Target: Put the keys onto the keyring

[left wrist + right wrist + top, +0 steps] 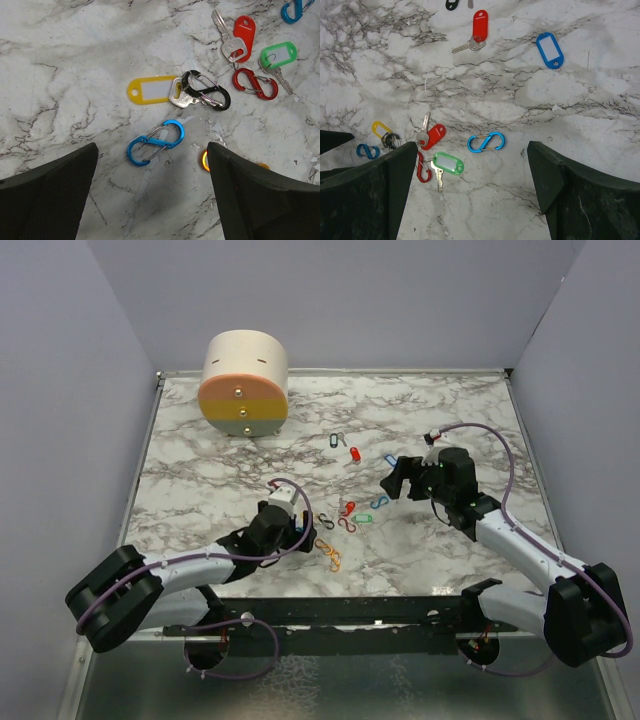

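Observation:
The keys lie loose in the middle of the marble table point(200, 470). Under my open left gripper point(152, 150) rests a blue S-clip point(155, 142). Beyond it are a yellow tag point(145, 91) joined to a black S-clip point(206, 90), a red tag with a key point(243, 30), a green tag point(278, 54) and a red S-clip point(255, 83). An orange clip point(204, 161) peeks from behind one finger. My right gripper point(472, 145) hangs open over another blue S-clip point(486, 142), beside a green tag point(447, 163). I cannot single out a separate keyring.
A big cream-and-orange cylinder point(245, 383) stands at the back left. A red tag with a key point(479, 25) and a blue tag point(550, 50) lie farther out from the right gripper. Grey walls close in the table on three sides.

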Tool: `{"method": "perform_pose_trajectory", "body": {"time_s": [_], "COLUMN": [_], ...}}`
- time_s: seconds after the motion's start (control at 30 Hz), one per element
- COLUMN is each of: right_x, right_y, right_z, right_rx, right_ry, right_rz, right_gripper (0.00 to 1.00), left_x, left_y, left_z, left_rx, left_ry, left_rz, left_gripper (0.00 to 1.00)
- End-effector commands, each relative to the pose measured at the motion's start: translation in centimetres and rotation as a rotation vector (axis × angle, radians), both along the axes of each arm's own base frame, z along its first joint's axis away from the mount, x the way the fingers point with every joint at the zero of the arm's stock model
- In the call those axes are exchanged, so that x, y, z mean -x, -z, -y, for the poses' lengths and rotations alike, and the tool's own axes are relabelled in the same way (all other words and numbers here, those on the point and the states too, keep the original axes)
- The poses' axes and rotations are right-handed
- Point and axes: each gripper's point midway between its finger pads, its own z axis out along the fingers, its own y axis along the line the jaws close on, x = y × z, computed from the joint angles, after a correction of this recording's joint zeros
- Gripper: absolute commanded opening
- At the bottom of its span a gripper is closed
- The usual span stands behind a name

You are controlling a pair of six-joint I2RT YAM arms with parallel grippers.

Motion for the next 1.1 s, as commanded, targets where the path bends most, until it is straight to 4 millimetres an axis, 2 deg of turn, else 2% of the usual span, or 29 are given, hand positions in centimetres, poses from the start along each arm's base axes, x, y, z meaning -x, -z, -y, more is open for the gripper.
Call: {"method": "perform_pose_trajectory", "body": {"time_s": [0.0,0.27,0.8,1.07], "right_x": [-0.4,-0.4,-0.4,-0.2], "right_y": [-1.2,-1.0,-0.8,-0.8], "right_z": [0.0,-0.1,0.0,0.1], "right_rx": [-0.003,-0.003,-0.001,-0.001], "right_ry": [0.011,0.01,0.013,0.013], "right_rz": [0.039,0.037,0.032,0.032], "right_gripper": [0.93,0.93,0.93,0.93], "left_x": [0.0,0.7,4.3,3.9], "left_y": [0.2,0.9,2.8,3.1], "left_z": [0.5,1.2,2.6,1.8], "left_rx": [0.026,0.05,0.043,0.022], "left_ry": [0.0,0.027,0.067,0.005], "left_rz": [0.001,-0.037,-0.105,-0.083], "left_gripper": [0.93,0.93,0.93,0.92]}}
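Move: The left hand hovers open, its hand point only some 2 cm above the table. The upper of the two orange carabiners lies about 6 cm to its right and 2 cm back, and the other orange one 9 cm right and 5 cm back. The blue carabiner sits almost between the fingertips, 1 cm ahead and 1 cm right; the black one is 4 cm ahead, 6 cm right. From the right hand, that upper orange carabiner is about 19 cm left, 10 cm back and 10 cm below. The left arm's left finger comes against the near blue carabiner and pushes it along to the right as the open hand slides level towards the upper orange carabiner. After a slow first centimetre the hand goes faster, ending about 4.5 cm right and 3 cm back, its left side dipping slightly; the fingers stay wide open. ##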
